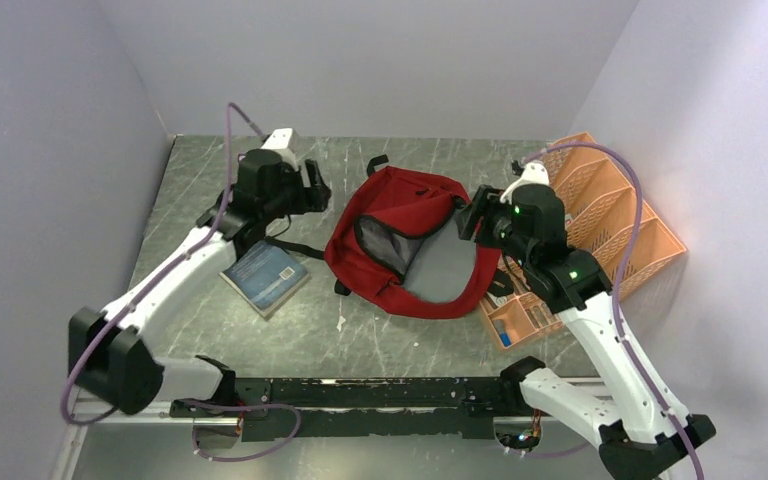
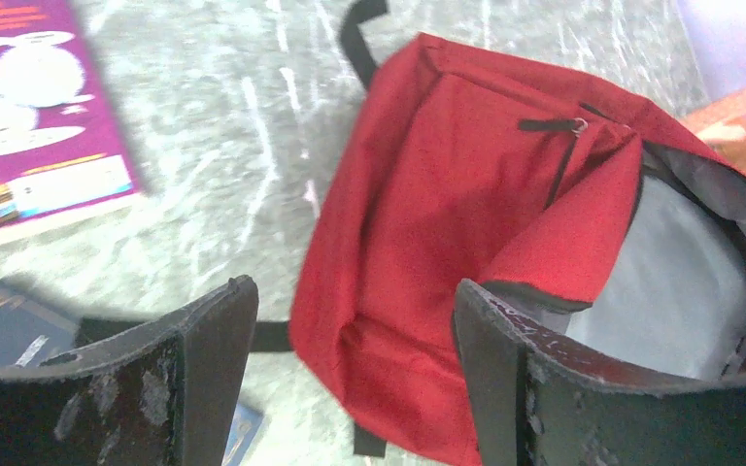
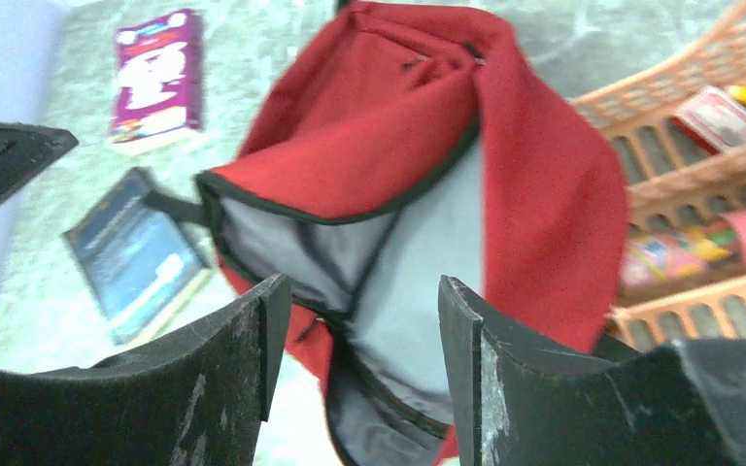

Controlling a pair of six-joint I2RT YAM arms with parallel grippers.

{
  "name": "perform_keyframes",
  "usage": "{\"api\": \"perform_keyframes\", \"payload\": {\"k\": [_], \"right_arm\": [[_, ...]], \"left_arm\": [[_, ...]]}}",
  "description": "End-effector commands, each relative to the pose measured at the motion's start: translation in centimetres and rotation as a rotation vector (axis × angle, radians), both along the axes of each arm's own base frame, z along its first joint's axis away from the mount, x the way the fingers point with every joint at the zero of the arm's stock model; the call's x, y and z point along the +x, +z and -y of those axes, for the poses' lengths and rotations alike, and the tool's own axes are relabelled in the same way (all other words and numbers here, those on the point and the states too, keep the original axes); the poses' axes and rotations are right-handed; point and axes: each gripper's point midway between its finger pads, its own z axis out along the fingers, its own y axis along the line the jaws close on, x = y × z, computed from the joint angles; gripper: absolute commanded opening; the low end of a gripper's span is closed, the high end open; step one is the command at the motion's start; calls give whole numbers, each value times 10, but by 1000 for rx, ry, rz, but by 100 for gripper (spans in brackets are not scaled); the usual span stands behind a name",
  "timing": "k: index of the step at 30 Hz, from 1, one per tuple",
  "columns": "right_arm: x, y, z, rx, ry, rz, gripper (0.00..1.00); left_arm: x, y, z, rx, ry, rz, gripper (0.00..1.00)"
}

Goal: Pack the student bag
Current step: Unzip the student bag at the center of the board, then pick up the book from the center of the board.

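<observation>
The student bag (image 1: 400,215) is a dark red backpack lying in the middle of the table, its mouth unzipped and its grey lining (image 1: 440,270) showing. My left gripper (image 1: 317,188) hovers just off the bag's left side, open, with the red fabric (image 2: 447,214) seen below its empty jaws. My right gripper (image 1: 468,216) hangs over the bag's right edge by the opening, also open and holding nothing. In the right wrist view the lining (image 3: 418,252) and black zipper trim lie under the right gripper (image 3: 359,311).
A blue book (image 1: 265,277) lies flat left of the bag, under my left arm. A purple book (image 2: 29,107) lies farther back left. An orange plastic organiser (image 1: 610,225) with small items stands against the right wall. Walls close in on three sides.
</observation>
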Motion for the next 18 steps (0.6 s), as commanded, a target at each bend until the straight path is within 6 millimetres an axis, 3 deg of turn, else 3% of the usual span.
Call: {"api": "perform_keyframes", "payload": {"k": [1,5,9,13,18], "right_arm": [[12,14,-45,148,143,-12,60],[16,10,-97,271,295,-57,59],[7,0,-165,212,428,-69,59],[-10,-31,-234,184,605,-142,60],[-17,-83,-284,127,713,-229,59]], "left_arm": [[-27,-5,-56,53,212,-22,78],[-63,-31,-101,36,434,-101,79],[-92,-57,-134,24,605,-153,82],[-110,-77,-148,6,689,-202,83],[-124,-109,-169,72,753,-277,83]]}}
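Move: No finger is on anything. The student bag's left edge lies about 28 cm to the right hand's left, 8 cm ahead and some 25 cm below; the orange organizer sits about 27 cm to that hand's right and 11 cm ahead. For the left hand, the blue book is about 14 cm to its left, 8 cm back and 20 cm below, the bag's left edge nearly straight beneath, and the purple book 14 cm ahead and 16 cm left. Towards the bag's left edge, the empty right hand sweeps some 25 cm left over the open bag, sinking about 7 cm and turning roughly 35 degrees counter-clockwise, its fingers staying open. Meanwhile the open left hand draws clear of the bag, about 14 cm left and 11 cm back, turning the same way; after a slight rise it sinks towards the blue book. ##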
